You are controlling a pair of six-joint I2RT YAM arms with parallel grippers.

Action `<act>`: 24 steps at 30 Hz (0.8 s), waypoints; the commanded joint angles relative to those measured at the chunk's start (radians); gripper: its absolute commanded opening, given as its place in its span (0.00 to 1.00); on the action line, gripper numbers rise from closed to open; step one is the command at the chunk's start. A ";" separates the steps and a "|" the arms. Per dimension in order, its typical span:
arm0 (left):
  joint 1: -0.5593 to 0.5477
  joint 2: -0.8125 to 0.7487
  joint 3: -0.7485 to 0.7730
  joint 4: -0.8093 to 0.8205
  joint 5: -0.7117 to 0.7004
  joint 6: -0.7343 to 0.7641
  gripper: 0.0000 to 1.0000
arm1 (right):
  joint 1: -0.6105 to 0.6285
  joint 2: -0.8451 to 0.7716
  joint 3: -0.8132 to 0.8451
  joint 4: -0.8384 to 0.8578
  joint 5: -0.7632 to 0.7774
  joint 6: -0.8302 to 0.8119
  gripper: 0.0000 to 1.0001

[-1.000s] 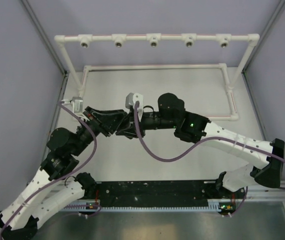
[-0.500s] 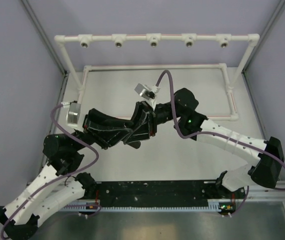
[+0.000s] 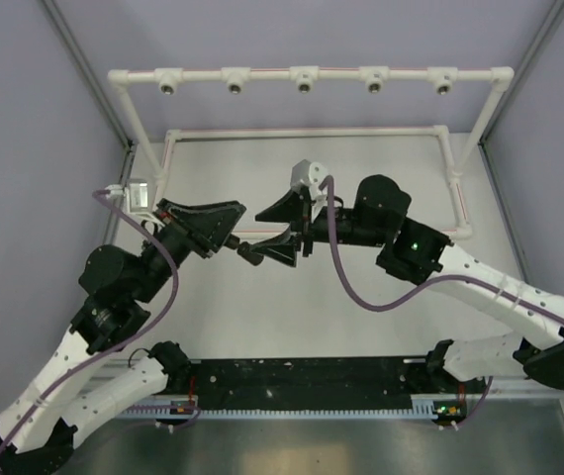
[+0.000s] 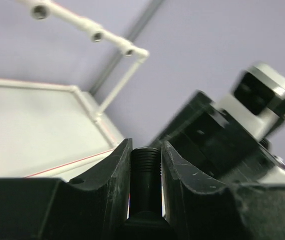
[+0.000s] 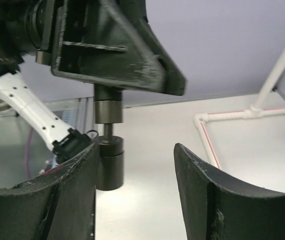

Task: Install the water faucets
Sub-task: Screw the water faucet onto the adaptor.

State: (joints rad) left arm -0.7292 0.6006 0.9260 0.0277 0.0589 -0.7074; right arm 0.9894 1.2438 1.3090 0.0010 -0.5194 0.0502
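Observation:
A small black faucet [image 4: 146, 172] with a threaded end stands clamped between my left gripper's [image 4: 146, 146] shut jaws. In the top view the left gripper [image 3: 230, 240] points right over the table's middle, and the faucet [image 3: 248, 253] sticks out of its tip. My right gripper [image 3: 258, 237] faces it from the right, jaws open on either side of the piece. In the right wrist view the faucet [image 5: 109, 162] hangs from the left gripper [image 5: 107, 50] and sits close against one finger [image 5: 75, 200] of the open right gripper [image 5: 135, 150]; the other finger stands well apart.
The white pipe frame [image 3: 304, 75] stands at the back of the table with several metal-ringed sockets along its top bar, and its base loop [image 3: 302, 131] lies on the table. It also shows in the left wrist view as frame [image 4: 97, 35] and the right wrist view as frame [image 5: 262, 112]. Purple cables trail from both wrists.
The right gripper's jaws have opened. Both wrists have turned and drawn apart, and the faucet stays in the left gripper.

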 commanded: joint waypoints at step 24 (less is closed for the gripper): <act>-0.003 0.119 0.134 -0.265 -0.337 -0.093 0.00 | 0.249 0.161 0.068 -0.032 0.639 -0.332 0.58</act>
State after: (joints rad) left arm -0.7292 0.7353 1.0214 -0.3199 -0.2741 -0.7876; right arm 1.2201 1.3987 1.2991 -0.0753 0.0780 -0.2699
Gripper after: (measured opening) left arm 0.339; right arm 0.589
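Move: The adaptor hanging from the faucet is the right hand's next grip: some 6 cm to that hand's left, about 2 cm back and 4 cm below it. The faucet itself, still pinched in the left fingers, stands roughly 9 cm to the right hand's left, 1 cm farther out and 4 cm higher. From the left hand, the adaptor hangs about 8 cm below, 4 cm to the right and 2 cm back. Down, then also left and forward, the right hand sinks nearly 9 cm with about 4 cm each way sideways and out, fingers still open, tipping down and swinging clockwise by some 20 degrees to bring them around the hanging adaptor. The left hand keeps its pinch on the faucet, drops about 7.5 cm and goes forward 6, tipping down and turning counter-clockwise, then holds still for the second half. ##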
